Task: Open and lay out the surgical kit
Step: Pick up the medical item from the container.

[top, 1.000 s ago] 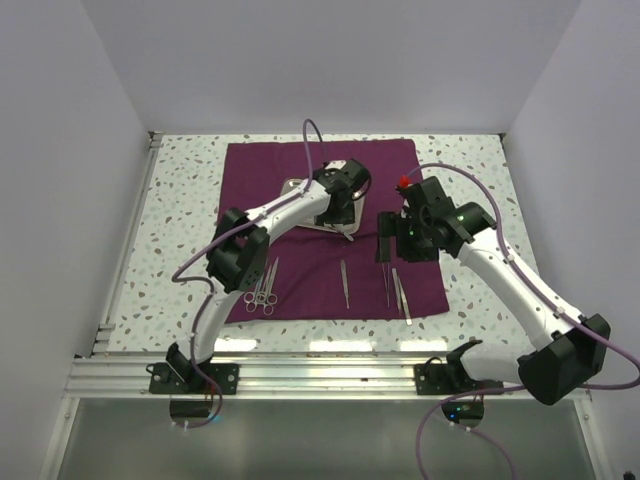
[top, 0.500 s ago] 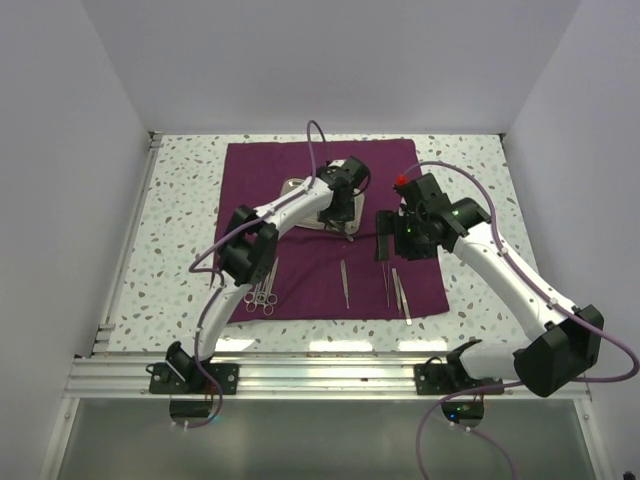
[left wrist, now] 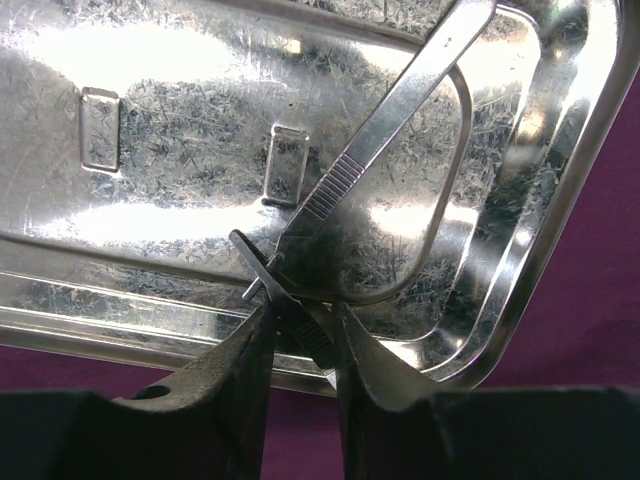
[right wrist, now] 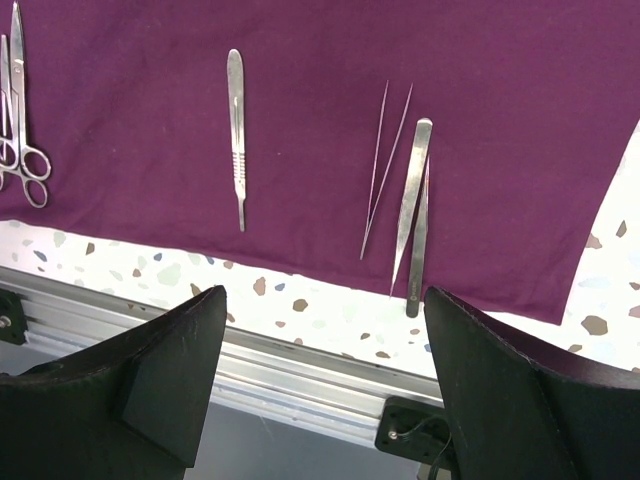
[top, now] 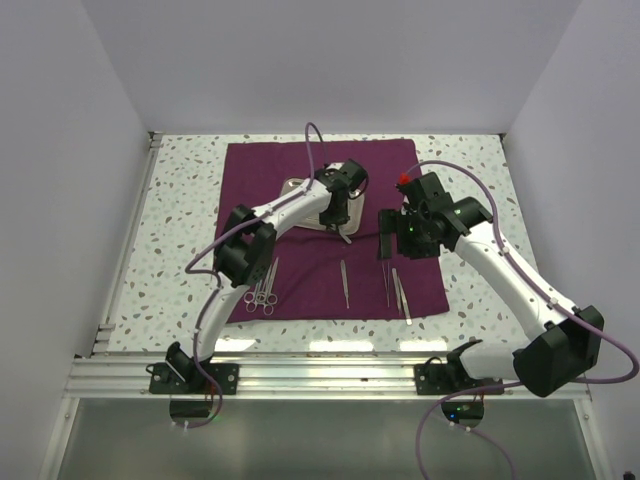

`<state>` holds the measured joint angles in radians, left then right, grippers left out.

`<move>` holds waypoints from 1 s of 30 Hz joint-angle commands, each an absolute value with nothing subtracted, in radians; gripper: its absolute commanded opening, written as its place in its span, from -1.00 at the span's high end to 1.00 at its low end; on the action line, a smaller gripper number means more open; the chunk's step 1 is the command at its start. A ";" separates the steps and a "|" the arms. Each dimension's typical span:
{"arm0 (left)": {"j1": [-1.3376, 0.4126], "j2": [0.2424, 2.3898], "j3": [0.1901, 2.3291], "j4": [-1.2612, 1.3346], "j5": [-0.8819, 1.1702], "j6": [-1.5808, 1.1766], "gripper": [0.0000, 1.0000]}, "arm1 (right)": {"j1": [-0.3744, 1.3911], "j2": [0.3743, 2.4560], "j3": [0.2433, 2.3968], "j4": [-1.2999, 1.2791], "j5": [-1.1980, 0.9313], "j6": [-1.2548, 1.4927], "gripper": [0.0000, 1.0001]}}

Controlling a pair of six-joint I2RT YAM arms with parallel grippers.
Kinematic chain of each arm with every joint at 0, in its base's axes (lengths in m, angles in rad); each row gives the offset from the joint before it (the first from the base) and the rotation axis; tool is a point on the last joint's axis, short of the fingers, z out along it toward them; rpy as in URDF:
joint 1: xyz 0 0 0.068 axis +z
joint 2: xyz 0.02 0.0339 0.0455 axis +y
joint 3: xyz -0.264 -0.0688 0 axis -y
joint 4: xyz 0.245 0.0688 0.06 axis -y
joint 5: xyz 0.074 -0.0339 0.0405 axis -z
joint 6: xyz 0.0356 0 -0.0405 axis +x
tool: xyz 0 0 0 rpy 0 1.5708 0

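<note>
The dark purple cloth (top: 300,170) lies spread flat, with the shiny steel tray (top: 298,190) on its far half. At the tray's near right corner my left gripper (top: 338,222) points down. In the left wrist view its jaws (left wrist: 300,325) stand narrow, closing around the ribbed part of a flat dark handle (left wrist: 380,140) that crosses the tray's near rim. My right gripper (top: 385,245) hovers open above the cloth's right side (right wrist: 322,295), holding nothing. Laid out on the cloth are ring-handled scissors (top: 260,290), another flat handle (right wrist: 236,140) and two tweezers (right wrist: 412,200).
The speckled table top (top: 180,220) surrounds the cloth. An aluminium rail (top: 330,372) runs along the near edge with both arm bases on it. White walls close in the left, back and right sides.
The left jaws have narrowed around the dark handle at the tray's corner, and the left wrist shifted slightly. The right arm has barely moved and stays open.
</note>
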<state>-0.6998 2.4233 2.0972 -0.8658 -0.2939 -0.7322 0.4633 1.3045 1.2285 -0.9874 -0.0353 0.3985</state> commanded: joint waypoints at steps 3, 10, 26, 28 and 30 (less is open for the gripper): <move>-0.698 2.430 2.054 -0.884 -0.271 -0.747 0.48 | 0.451 1.289 1.247 -0.996 -0.023 0.365 -0.67; -0.693 2.428 2.072 -0.864 -0.261 -0.732 1.00 | 0.443 1.279 1.230 -0.997 -0.028 0.351 -0.67; -0.712 2.152 2.042 -0.885 -0.327 -0.726 1.00 | 0.433 1.200 1.184 -0.988 -0.055 0.356 -0.67; -0.730 2.100 1.985 -0.884 -0.350 -0.735 1.00 | 0.434 1.192 1.178 -0.985 -0.064 0.359 -0.67; -0.755 2.065 1.913 -0.876 -0.359 -0.753 1.00 | 0.434 1.184 1.170 -0.983 -0.074 0.360 -0.67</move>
<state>-0.7181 2.1548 1.9869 -0.8761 -0.3180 -0.7334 0.4374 1.2163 1.1790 -0.9867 -0.0456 0.3729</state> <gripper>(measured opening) 0.074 0.836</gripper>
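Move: The medical item, a slim metal instrument lying over the tray's near rim, is between the left fingers, its middle about 2 cm back and 1 cm right of them at nearly their height. The tray's centre is some 6 cm ahead and 4 cm left; the instrument left in it lies about 6 cm ahead, 2 cm right. The scalpel on the cloth is roughly 14 cm back and 2 cm right. From the right hand, the item is around 15 cm ahead, 13 cm left and 16 cm below. Holding still at first, the left hand shuts its half-open fingers on the medical item and pinches it near its ridged part. It then goes straight up, gathering speed, about 10 cm, easing back slightly late in the lift as the wrist tips the fingers some 8 degrees more forward. ##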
